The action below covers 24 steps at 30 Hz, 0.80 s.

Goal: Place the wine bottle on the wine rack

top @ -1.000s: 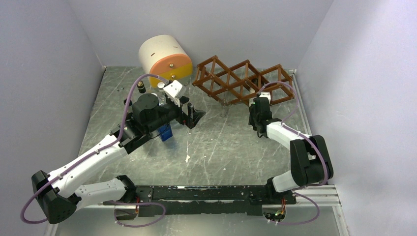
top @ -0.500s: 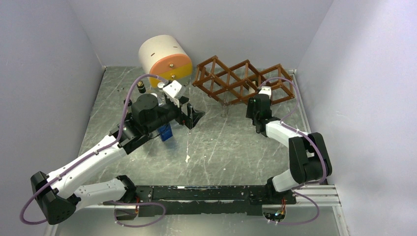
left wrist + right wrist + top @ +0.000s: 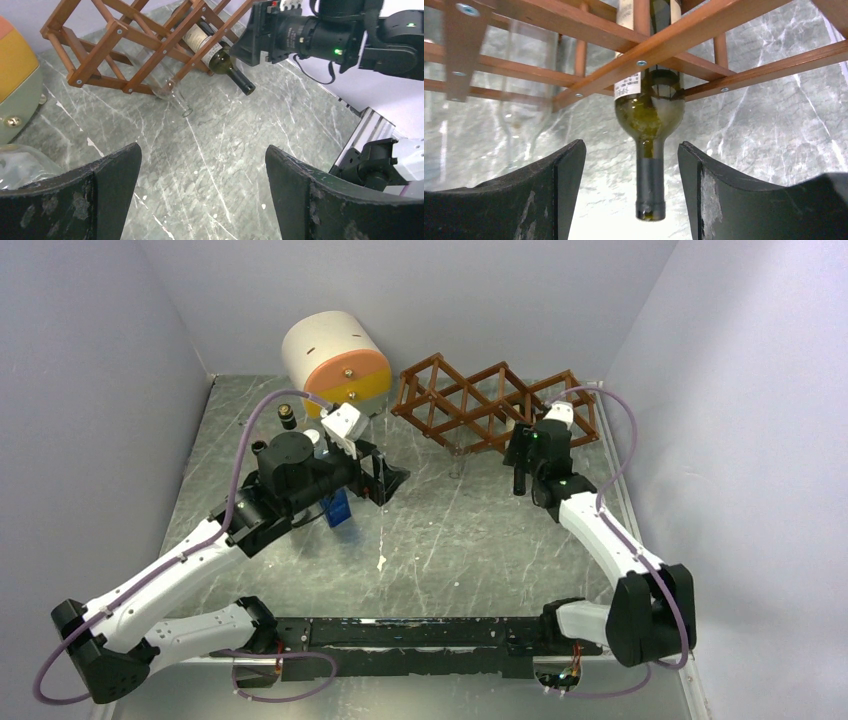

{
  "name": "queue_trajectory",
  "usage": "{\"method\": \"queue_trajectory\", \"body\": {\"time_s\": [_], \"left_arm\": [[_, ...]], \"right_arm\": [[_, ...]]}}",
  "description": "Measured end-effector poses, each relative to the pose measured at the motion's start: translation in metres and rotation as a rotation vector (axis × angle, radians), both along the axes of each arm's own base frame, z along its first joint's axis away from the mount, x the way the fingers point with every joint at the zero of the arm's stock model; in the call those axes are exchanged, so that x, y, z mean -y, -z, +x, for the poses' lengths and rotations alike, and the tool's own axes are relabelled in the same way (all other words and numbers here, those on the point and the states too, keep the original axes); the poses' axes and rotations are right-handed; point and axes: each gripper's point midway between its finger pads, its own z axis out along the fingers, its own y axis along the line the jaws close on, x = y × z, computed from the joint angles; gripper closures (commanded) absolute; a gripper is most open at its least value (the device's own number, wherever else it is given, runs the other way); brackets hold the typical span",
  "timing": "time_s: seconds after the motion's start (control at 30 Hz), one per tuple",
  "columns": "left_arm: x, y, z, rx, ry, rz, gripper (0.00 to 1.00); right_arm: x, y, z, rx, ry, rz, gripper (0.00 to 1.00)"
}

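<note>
The reddish-brown wine rack (image 3: 470,405) stands at the back of the table, also seen in the left wrist view (image 3: 125,40) and close up in the right wrist view (image 3: 704,35). The green wine bottle (image 3: 220,60) lies in one of its cells, dark-capped neck sticking out (image 3: 650,115). My right gripper (image 3: 519,458) is open; in its own view (image 3: 631,145) the bottle's neck hangs between the fingers with a gap on each side. My left gripper (image 3: 390,478) is open over bare table (image 3: 202,146), well short of the rack.
A clear glass bottle (image 3: 172,92) lies in the neighbouring cell, neck on the table. The round cream-and-orange drawer unit (image 3: 335,355) stands left of the rack. A small dark bottle (image 3: 288,418) and a blue object (image 3: 338,508) sit by the left arm.
The right gripper has opened off the bottle's neck, and its wrist has shifted toward the rack while the elbow dropped. The left arm moved slightly to the left.
</note>
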Motion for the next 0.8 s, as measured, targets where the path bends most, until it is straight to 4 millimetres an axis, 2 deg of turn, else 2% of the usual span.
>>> {"method": "queue_trajectory", "body": {"time_s": [0.07, 0.27, 0.47, 0.63, 0.8], "left_arm": [[-0.003, -0.005, -0.001, -0.016, -0.014, 0.002, 0.02], [-0.015, -0.039, -0.002, -0.001, -0.064, -0.033, 0.03], [-0.033, -0.047, -0.002, 0.018, -0.128, -0.027, 0.02], [-0.05, -0.039, 0.008, 0.008, -0.233, 0.019, 0.02], [-0.076, -0.027, 0.02, -0.01, -0.387, 0.092, 0.02]], "right_arm": [[-0.003, -0.015, -0.005, -0.002, -0.002, 0.031, 0.3], [-0.011, -0.057, -0.032, 0.037, -0.033, 0.128, 0.3], [-0.028, -0.099, -0.049, 0.09, -0.119, 0.216, 0.3], [-0.046, -0.106, -0.057, 0.084, -0.22, 0.264, 0.3], [-0.065, -0.11, -0.067, 0.078, -0.345, 0.298, 0.3]]}}
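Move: The placed wine bottle lies in the rack under the right hand, its middle about 9 cm ahead, 1 cm left and 10 cm down; the racked clear bottle is some 14 cm left of it and 3 cm farther out. From the left hand, the standing blue bottle is about 12 cm ahead, 16 cm left and 18 cm lower, with the standing clear bottle 6 cm beyond and 4 cm right of it. Lift the right gripper clear of the placed wine bottle, up about 11 cm while drawing back and left, rolling its left side up and turning counter-clockwise some 20 degrees, fingers still apart. Meanwhile swing the open left gripper left towards the standing blue bottle, about 8 cm, rising first and then sinking a little as it turns counter-clockwise; touch nothing. ##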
